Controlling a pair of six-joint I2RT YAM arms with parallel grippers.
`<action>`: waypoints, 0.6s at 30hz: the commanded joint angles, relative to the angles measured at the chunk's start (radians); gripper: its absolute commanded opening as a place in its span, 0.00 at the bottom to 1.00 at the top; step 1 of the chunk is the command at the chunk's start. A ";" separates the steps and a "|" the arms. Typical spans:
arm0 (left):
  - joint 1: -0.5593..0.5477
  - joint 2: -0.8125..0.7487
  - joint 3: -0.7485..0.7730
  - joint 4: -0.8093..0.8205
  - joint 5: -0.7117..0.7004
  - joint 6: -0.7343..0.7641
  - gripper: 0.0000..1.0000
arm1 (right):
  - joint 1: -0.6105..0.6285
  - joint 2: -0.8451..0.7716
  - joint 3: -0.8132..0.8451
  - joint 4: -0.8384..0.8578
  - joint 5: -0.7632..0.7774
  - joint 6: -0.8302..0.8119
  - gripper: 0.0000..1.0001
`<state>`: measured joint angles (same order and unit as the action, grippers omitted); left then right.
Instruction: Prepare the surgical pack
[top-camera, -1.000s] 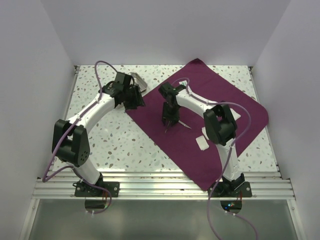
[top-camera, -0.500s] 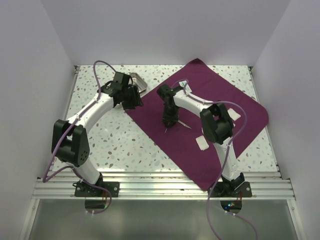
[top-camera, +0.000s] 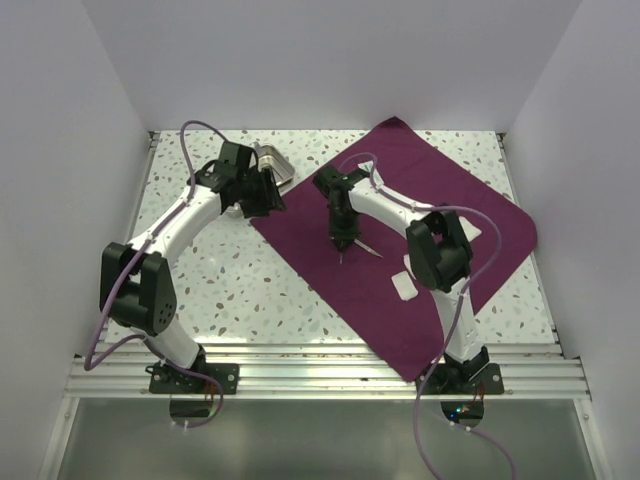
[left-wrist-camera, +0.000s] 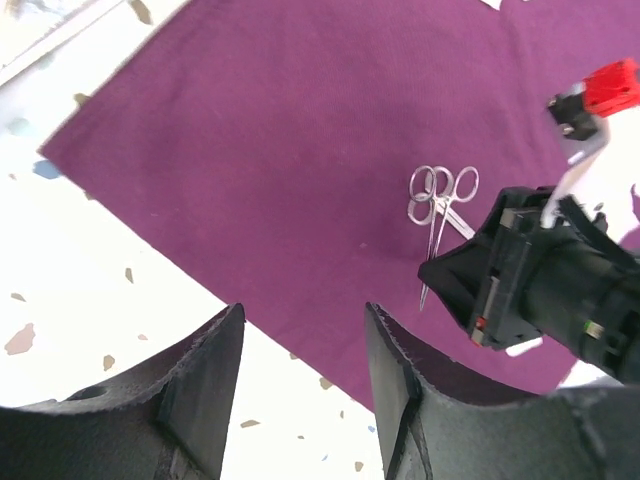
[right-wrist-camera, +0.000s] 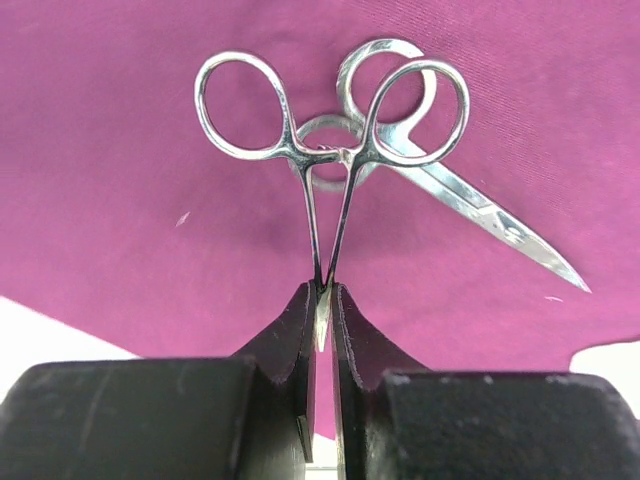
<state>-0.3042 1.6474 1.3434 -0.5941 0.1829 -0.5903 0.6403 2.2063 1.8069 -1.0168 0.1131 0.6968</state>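
A plum-purple cloth (top-camera: 440, 200) lies spread over the right half of the table. At its middle, my right gripper (top-camera: 343, 238) points down and is shut on the shanks of silver forceps (right-wrist-camera: 330, 150), whose ring handles point away from the wrist camera. Silver scissors (right-wrist-camera: 480, 215) lie on the cloth (right-wrist-camera: 120, 200) just behind them, their rings overlapping the forceps' rings. My left gripper (left-wrist-camera: 303, 315) hangs open and empty over the cloth's left edge (left-wrist-camera: 200, 270). A steel tray (top-camera: 278, 165) sits on the table behind the left gripper (top-camera: 268, 198), partly hidden by it.
A white gauze pad (top-camera: 404, 287) lies on the cloth near the right arm, and another white piece (top-camera: 470, 230) shows beside its elbow. The speckled tabletop (top-camera: 230, 280) stretches left of the cloth. White walls close in three sides.
My right gripper has gone from open to shut on the forceps. The left arm has drifted slightly back and left, staying open.
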 joint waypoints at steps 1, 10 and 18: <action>0.013 -0.018 0.011 0.022 0.108 -0.009 0.56 | -0.004 -0.163 -0.023 0.027 -0.021 -0.121 0.00; 0.013 0.000 -0.122 0.264 0.395 -0.166 0.58 | -0.002 -0.279 -0.075 0.116 -0.309 -0.231 0.00; 0.010 -0.001 -0.162 0.313 0.429 -0.209 0.59 | 0.004 -0.290 -0.070 0.149 -0.400 -0.203 0.00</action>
<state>-0.2951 1.6585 1.1961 -0.3672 0.5583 -0.7521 0.6407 1.9545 1.7363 -0.9028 -0.2134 0.5030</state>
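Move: The right hand already holds the hemostat by its jaws, rings pointing forward. The left hand's open fingers wait some 15 cm to its left, 5 cm ahead and 11 cm above. The scissors lie about 3 cm ahead and 4 cm right, 2 cm below; the nearest gauze pad is 8 cm back and 14 cm right. From the left hand, the hemostat is 15 cm right, 2 cm back and 11 cm below, the tray 10 cm ahead, 7 cm left and 12 cm below. Up first, about 10 cm, the right hand lifts the pinched hemostat off the cloth, then bends left some 5 cm and slightly back, fingertips swinging leftward as it turns counter-clockwise. The left hand comes to meet it, about 5 cm right and a little back, still open, tilting its fingers some 20 degrees towards the rings without touching them yet. ##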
